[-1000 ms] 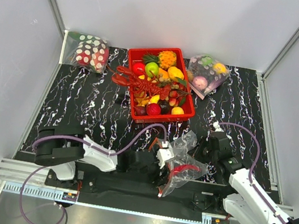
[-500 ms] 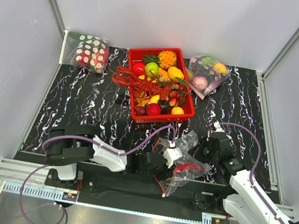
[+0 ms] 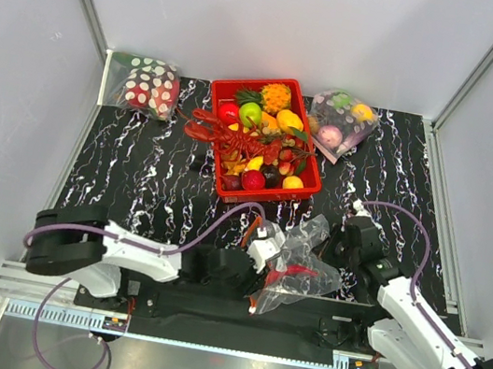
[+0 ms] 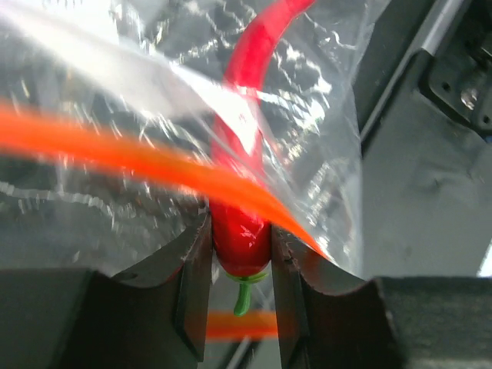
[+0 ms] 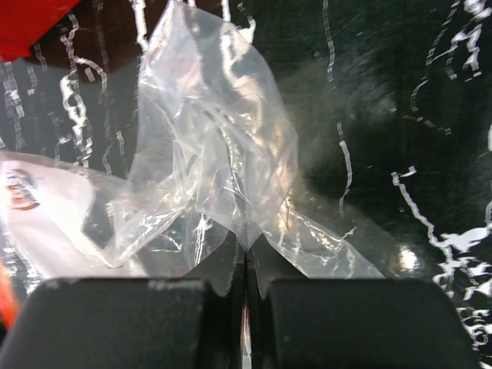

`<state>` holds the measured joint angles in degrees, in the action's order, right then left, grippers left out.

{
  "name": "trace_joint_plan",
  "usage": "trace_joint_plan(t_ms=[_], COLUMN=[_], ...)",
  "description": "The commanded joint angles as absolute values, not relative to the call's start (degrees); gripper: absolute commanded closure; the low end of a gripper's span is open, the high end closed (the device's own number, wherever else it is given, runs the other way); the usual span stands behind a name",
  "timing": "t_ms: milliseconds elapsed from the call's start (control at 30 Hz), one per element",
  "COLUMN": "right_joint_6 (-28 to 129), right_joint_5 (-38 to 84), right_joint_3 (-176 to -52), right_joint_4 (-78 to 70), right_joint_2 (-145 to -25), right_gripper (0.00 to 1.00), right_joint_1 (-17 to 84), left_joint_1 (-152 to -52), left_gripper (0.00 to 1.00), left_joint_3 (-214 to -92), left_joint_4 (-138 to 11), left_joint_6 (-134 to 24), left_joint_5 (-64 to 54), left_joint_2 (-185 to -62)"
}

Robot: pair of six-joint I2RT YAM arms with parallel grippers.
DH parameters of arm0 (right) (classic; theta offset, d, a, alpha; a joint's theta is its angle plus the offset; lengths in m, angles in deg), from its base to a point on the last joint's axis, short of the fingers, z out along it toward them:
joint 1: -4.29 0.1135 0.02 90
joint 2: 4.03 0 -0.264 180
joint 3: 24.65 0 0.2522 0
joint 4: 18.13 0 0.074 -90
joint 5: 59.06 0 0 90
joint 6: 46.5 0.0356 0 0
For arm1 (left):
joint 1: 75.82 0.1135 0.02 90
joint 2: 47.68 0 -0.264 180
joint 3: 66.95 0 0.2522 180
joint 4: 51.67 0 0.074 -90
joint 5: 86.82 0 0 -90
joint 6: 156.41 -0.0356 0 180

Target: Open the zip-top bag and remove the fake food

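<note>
The clear zip-top bag (image 3: 312, 273) lies crumpled at the near edge between both arms, its orange zip strip (image 4: 115, 152) running across the left wrist view. A long red chili (image 4: 243, 223) with a green stem reaches out of the bag's mouth. My left gripper (image 4: 241, 261) is shut on the chili's stem end; from above, it (image 3: 266, 249) sits at the bag's left side. My right gripper (image 5: 247, 257) is shut on a pinched fold of the bag's plastic (image 5: 219, 146) at its right end (image 3: 331, 246). A red lobster (image 3: 226, 137) lies across the red basket.
A red basket (image 3: 308, 191) of plastic fruit stands at mid-table behind the bag. A white-dotted red bag (image 3: 149, 85) lies at the back left, and a clear bag of pastel fruits (image 3: 340, 123) at the back right. White walls close in the table.
My left gripper has closed onto the chili and drawn back to the left, and the bag has shifted a little left with it. The right gripper has kept its hold on the bag.
</note>
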<state>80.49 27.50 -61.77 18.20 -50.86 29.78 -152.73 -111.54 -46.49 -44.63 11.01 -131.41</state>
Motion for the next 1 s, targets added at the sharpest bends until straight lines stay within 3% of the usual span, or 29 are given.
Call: trace_joint_plan(t_ms=[0, 267, 967], right_joint_6=[78.74, 75.67, 72.94], right_joint_5=[31.9, 35.43, 31.12], right_joint_3=[-65.3, -67.33, -72.69], right_joint_4=[16.03, 14.97, 9.43], right_joint_2=[-52.9, -57.21, -65.65], right_gripper=[1.0, 1.0, 1.0], right_joint_1=[29.69, 26.35, 11.32], left_joint_1=[-153.43, -153.96, -151.15], left_gripper=[0.75, 0.76, 0.73], left_joint_3=[-109.81, -109.01, -113.05], left_joint_4=[-48.72, -58.12, -89.32], left_joint_6=[-42.25, -41.02, -36.97], left_joint_5=[11.44, 11.52, 30.23], left_joint_2=[-126.18, -118.18, -92.87])
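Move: The left fingers already hold the red pepper by its stem end at the bag's orange mouth; the pepper's middle lies about 6 cm to the right and 2 cm ahead, and clear table opens some 12 cm to the left. The bag's middle is about 7 cm right and 4 cm ahead, the red tray's roughly 38 cm ahead and 6 cm left. From the right hand, which already pinches the bag's closed end, the pepper is about 7 cm back and 6 cm left. The left hand keeps its grip on the stem end and draws the pepper out through the bag's mouth, going some 11 cm left and about 6 cm up, with a slight early drift back, then gathering speed leftward as the wrist swings about 15 degrees counter-clockwise. Against it the right hand, still shut on the clear film, hauls the bag away forward and right, roughly 8 cm each way at nearly the same height, and turns about 15 degrees clockwise. ##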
